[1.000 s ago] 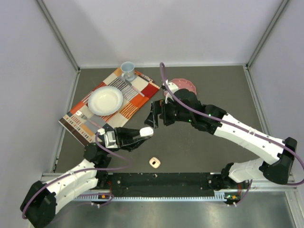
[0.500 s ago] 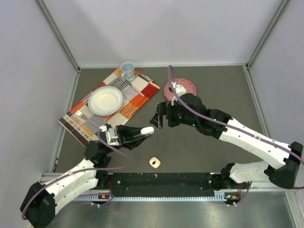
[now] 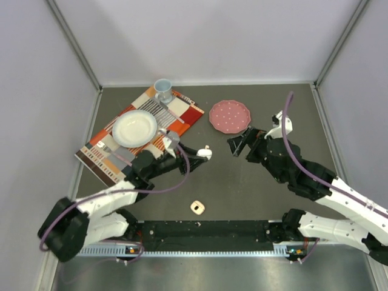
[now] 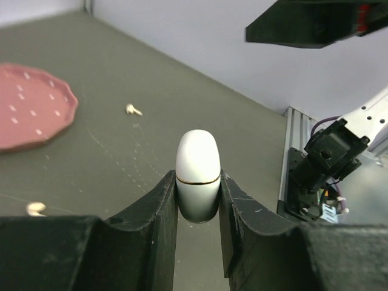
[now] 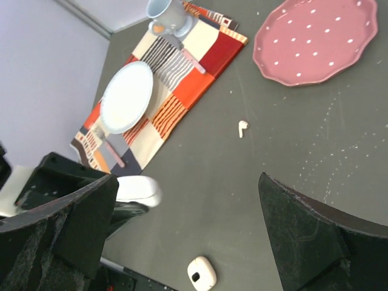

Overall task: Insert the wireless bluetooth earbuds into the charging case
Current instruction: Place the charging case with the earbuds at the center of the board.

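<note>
A white oval charging case [image 4: 197, 173] with a thin gold seam is pinched between the fingers of my left gripper [image 3: 195, 153], which holds it above the dark table near the middle. From the right wrist view the same case [image 5: 138, 189] shows at the lower left. One small whitish earbud [image 5: 242, 128] lies on the table between the case and the pink plate. The left wrist view shows two earbuds, one far [image 4: 133, 110] and one near [image 4: 35, 208]. My right gripper [image 3: 239, 145] stands wide open and empty, to the right of the case.
A pink dotted plate [image 3: 230, 116] lies at the back centre. A patterned placemat [image 3: 176, 130] at the back left carries a white plate [image 3: 134, 128] and a blue cup [image 3: 162, 90]. A second small peach case [image 3: 197, 208] lies near the front rail.
My left arm has reached forward and to the right, carrying the white case toward the table's middle. The right arm has drawn back to the right, uncovering the pink plate.
</note>
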### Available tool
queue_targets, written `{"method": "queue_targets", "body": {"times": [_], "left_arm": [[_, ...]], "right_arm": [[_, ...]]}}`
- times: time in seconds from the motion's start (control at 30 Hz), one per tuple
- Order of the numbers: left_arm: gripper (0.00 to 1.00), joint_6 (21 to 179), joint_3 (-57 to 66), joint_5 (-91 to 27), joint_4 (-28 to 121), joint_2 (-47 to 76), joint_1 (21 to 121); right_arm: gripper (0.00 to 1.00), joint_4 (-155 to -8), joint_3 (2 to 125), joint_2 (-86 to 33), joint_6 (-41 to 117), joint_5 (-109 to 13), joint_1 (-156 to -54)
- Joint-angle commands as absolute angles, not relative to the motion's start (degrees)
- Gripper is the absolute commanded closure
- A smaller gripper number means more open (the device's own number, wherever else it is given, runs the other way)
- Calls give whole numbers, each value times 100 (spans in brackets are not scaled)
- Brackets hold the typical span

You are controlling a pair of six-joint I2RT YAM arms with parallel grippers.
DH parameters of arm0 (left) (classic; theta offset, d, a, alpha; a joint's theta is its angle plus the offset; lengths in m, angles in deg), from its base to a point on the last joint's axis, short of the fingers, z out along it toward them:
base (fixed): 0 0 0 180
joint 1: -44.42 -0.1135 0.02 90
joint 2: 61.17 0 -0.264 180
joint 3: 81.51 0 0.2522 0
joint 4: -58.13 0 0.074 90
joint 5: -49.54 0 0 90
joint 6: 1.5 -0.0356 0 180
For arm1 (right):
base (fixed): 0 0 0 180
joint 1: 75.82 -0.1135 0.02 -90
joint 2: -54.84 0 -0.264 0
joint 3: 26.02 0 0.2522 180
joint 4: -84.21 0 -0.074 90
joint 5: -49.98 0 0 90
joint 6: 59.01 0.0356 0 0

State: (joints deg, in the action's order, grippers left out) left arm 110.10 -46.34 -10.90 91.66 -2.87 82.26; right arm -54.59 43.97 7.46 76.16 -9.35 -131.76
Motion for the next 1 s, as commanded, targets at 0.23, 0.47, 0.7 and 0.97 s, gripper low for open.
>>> {"method": "queue_targets", "body": {"times": [0.23,0.47,0.7,0.97], "left_arm": [[100,12743,-3409,-1276,10265,2336,8537],[100,13453,-2882,-1796,10422,3558,8713],[99,13868,-2407,-2173,10177,4385,8845],[94,13754,-1731,-2595,8701,4763,8977]], "right_arm": [[1,-5566,4197,895,7713,-461,-13119],[1,-5566,3785,1510,7862,-250,-13110],[1,-5540,3643,1880,7766,-135,-13110],[1,-5522,3608,2073,7678,-3,-13110]]}}
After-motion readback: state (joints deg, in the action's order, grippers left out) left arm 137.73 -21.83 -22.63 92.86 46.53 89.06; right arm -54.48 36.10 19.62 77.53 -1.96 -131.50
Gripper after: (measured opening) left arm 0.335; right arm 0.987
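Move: The left hand already holds the charging case, its fingers pointing right; the bare middle of the board, where the case goes, lies roughly 12 cm ahead, 11 cm right and 23 cm below. A loose earbud lies about 19 cm straight ahead, the pink plate 35 cm ahead and 12 cm right, and the other, open case 10 cm back and 3 cm left. From the empty right hand the middle spot is some 13 cm ahead, 1 cm left and 29 cm below. The left hand keeps its pinch on the charging case and carries it steadily down towards the bare middle of the board, sinking about 14 cm while going some 12 cm right and 8 cm forward, and rolling about 40 degrees around the line of its fingers so that its upper side tips forward. The open, empty right hand first dips slightly, then draws about 5 cm to the right, away from the middle of the board, turning a little clockwise. ##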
